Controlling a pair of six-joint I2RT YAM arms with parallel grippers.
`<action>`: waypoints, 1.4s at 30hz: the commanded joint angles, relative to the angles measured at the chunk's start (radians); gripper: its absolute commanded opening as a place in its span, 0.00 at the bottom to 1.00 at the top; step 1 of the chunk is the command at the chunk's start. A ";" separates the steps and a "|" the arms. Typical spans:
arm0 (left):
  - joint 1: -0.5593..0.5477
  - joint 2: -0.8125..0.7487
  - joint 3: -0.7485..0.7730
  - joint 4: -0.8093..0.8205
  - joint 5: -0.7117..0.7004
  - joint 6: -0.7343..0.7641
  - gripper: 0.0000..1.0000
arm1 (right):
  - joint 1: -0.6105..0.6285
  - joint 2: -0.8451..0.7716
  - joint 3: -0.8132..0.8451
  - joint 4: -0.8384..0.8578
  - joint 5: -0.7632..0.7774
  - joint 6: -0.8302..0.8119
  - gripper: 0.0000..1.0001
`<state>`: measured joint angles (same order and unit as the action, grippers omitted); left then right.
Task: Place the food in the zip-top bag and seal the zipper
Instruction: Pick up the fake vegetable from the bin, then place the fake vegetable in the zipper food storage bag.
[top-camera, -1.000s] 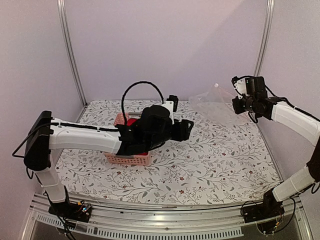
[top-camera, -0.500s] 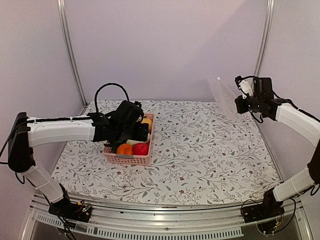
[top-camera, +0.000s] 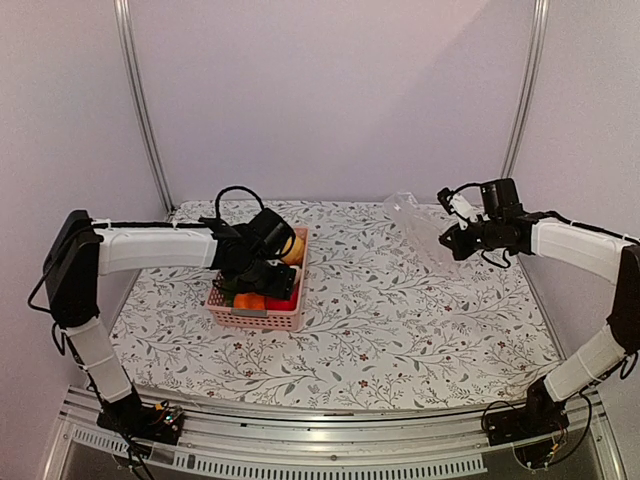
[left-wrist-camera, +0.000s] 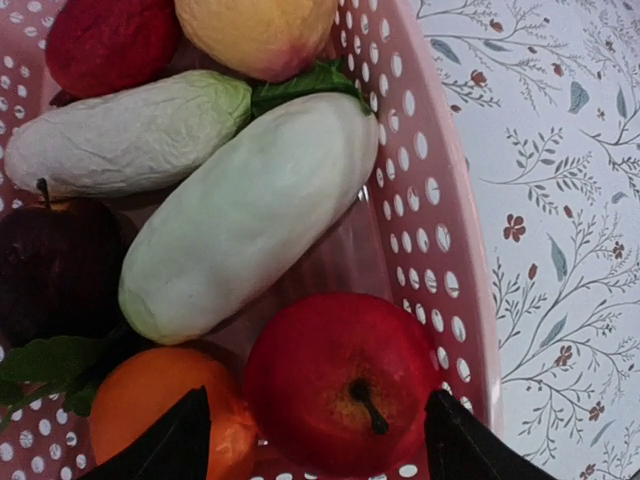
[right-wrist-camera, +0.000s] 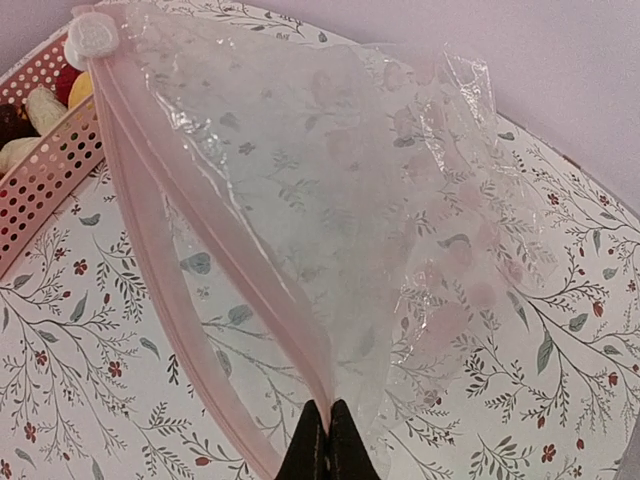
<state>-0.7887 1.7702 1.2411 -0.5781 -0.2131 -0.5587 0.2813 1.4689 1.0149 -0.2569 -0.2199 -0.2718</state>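
Observation:
The food lies in a pink basket (top-camera: 255, 318): a red apple (left-wrist-camera: 340, 380), an orange (left-wrist-camera: 150, 410), a white radish (left-wrist-camera: 250, 220), a pale leafy piece (left-wrist-camera: 120, 135), a dark purple piece (left-wrist-camera: 50, 270), a yellow one (left-wrist-camera: 260, 30) and another red one (left-wrist-camera: 105, 40). My left gripper (left-wrist-camera: 320, 455) is open, low over the basket, its fingers either side of the red apple; it also shows in the top view (top-camera: 262, 265). My right gripper (right-wrist-camera: 327, 440) is shut on the mouth edge of the clear zip-top bag (right-wrist-camera: 380, 200). It holds the bag (top-camera: 415, 215) in the air at the back right. The pinkish zipper strip (right-wrist-camera: 150, 270) gapes open.
The table has a floral cloth (top-camera: 400, 320). The basket's perforated wall (left-wrist-camera: 420, 200) is close to my left gripper's right finger. A corner of the basket (right-wrist-camera: 50, 150) shows past the bag in the right wrist view. Metal frame posts (top-camera: 525, 90) stand at the back corners.
My left arm drew back from the table's middle and its gripper dropped low over the food in the basket. My right gripper moved left and lower with the bag.

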 joint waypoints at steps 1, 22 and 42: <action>0.022 0.058 0.053 -0.087 0.042 -0.012 0.73 | 0.021 0.029 -0.019 0.011 -0.039 -0.010 0.00; 0.024 -0.026 0.161 -0.213 -0.033 -0.001 0.47 | 0.028 -0.001 -0.026 0.010 -0.030 -0.030 0.00; -0.117 -0.139 0.114 0.462 0.224 0.020 0.42 | 0.046 0.007 0.021 -0.047 -0.081 0.014 0.00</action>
<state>-0.8585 1.6253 1.3724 -0.4046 -0.1131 -0.5411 0.3077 1.4868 1.0058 -0.2565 -0.2581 -0.2916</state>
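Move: The red apple, the fake vegetable I go for, sits almost between my open left fingers: its middle is about 1 cm ahead, 1 cm right and 3 cm below. The orange lies about 6 cm to my left, level fore and aft. The long white eggplant is some 7 cm ahead and 1 cm left, the yellow peach roughly 13 cm ahead and level sideways. From my right hand the apple is about 33 cm left, 8 cm back and 11 cm lower. I sink my left hand the last 2 cm around the red apple and close my fingers on its sides. Then I lift it about 16 cm out of the bin, mostly straight up, swinging right towards the bag over the last 8 cm or so while the wrist tilts some 30 degrees, fingertips out to the right and forward. My right hand keeps its pinch on the bag, shifting barely 2 cm. ##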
